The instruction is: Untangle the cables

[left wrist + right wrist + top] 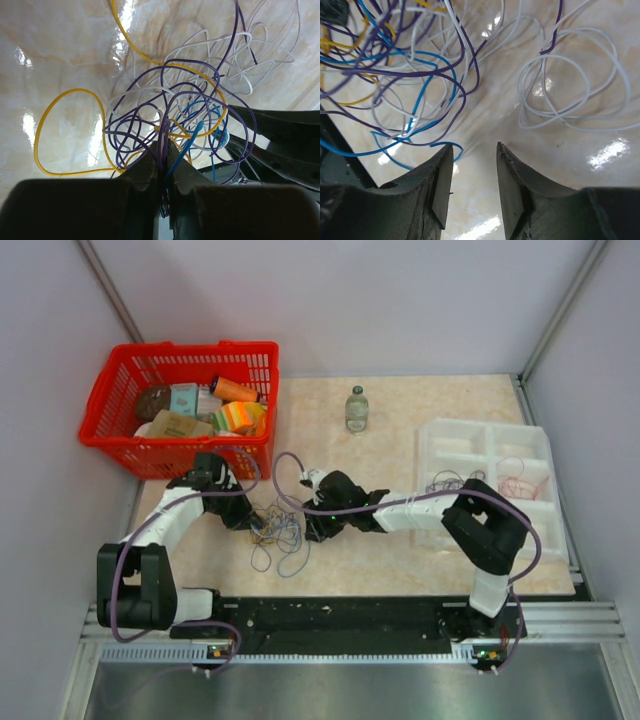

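The cables [283, 538] lie in a loose tangle on the table between my two grippers. In the left wrist view the tangle [175, 110] shows purple, blue, yellow and white strands, and a yellow loop [41, 135] spreads out to the left. My left gripper [166, 150] is shut on a few purple and blue strands at the tangle's near edge. My right gripper [475, 147] stands open just above the table with nothing between its fingers. A blue strand [452, 146] curls at its left fingertip, and white loops [570, 90] lie ahead to the right.
A red basket [100, 405] full of items stands at the back left. A small bottle [356, 408] stands at the back centre. A white compartment tray [440, 440] on the right holds a red cable [520, 483] and a dark cable [445, 480].
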You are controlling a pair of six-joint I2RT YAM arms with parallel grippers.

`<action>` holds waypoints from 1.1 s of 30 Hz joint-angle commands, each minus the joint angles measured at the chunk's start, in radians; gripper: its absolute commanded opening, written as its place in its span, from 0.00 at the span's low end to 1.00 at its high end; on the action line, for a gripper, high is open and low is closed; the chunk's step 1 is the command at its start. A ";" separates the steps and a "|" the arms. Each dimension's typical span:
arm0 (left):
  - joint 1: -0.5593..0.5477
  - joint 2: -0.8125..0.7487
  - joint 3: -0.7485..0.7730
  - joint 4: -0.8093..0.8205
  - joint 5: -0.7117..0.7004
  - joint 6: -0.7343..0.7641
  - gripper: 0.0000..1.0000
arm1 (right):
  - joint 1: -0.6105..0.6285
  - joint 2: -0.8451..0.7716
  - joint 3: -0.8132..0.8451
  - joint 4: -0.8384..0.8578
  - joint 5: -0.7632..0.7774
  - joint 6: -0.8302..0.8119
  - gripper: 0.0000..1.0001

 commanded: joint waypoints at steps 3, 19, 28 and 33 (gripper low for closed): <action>-0.002 0.004 0.014 0.009 0.018 0.001 0.03 | 0.051 0.061 0.035 0.019 0.068 -0.088 0.39; -0.001 0.003 -0.024 0.015 -0.046 -0.026 0.04 | 0.182 0.020 0.124 -0.215 0.663 -0.016 0.00; 0.007 0.082 -0.035 0.023 -0.235 -0.083 0.00 | 0.107 -0.502 0.105 -0.537 1.124 -0.008 0.00; 0.025 0.102 -0.017 0.007 -0.293 -0.080 0.00 | -0.220 -0.707 0.252 -0.690 1.180 -0.024 0.00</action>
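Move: The blue cable's end lies almost between the right hand's open fingers, about 1 cm back, 1 cm to the left and 2 cm below. The middle of the tangle is roughly 7 cm to the right hand's left and level fore and aft, about 1 cm lower; loose white loops lie some 5 cm ahead and 1 cm left, 3 cm below. From the left hand, which still pinches the tangle, the blue end is about 11 cm right, 3 cm back and 5 cm below. The right fingers pinch the blue cable's end after sinking about 2 cm and easing slightly back, then carry it up and to the right, away from the tangle, ending some 20 cm higher and nearly as far right, a little forward, the wrist swinging clockwise. The left hand keeps its pinch on the tangle, holding still until the pull begins, then lowers about 4 cm, shifts 3 cm left and tilts. ##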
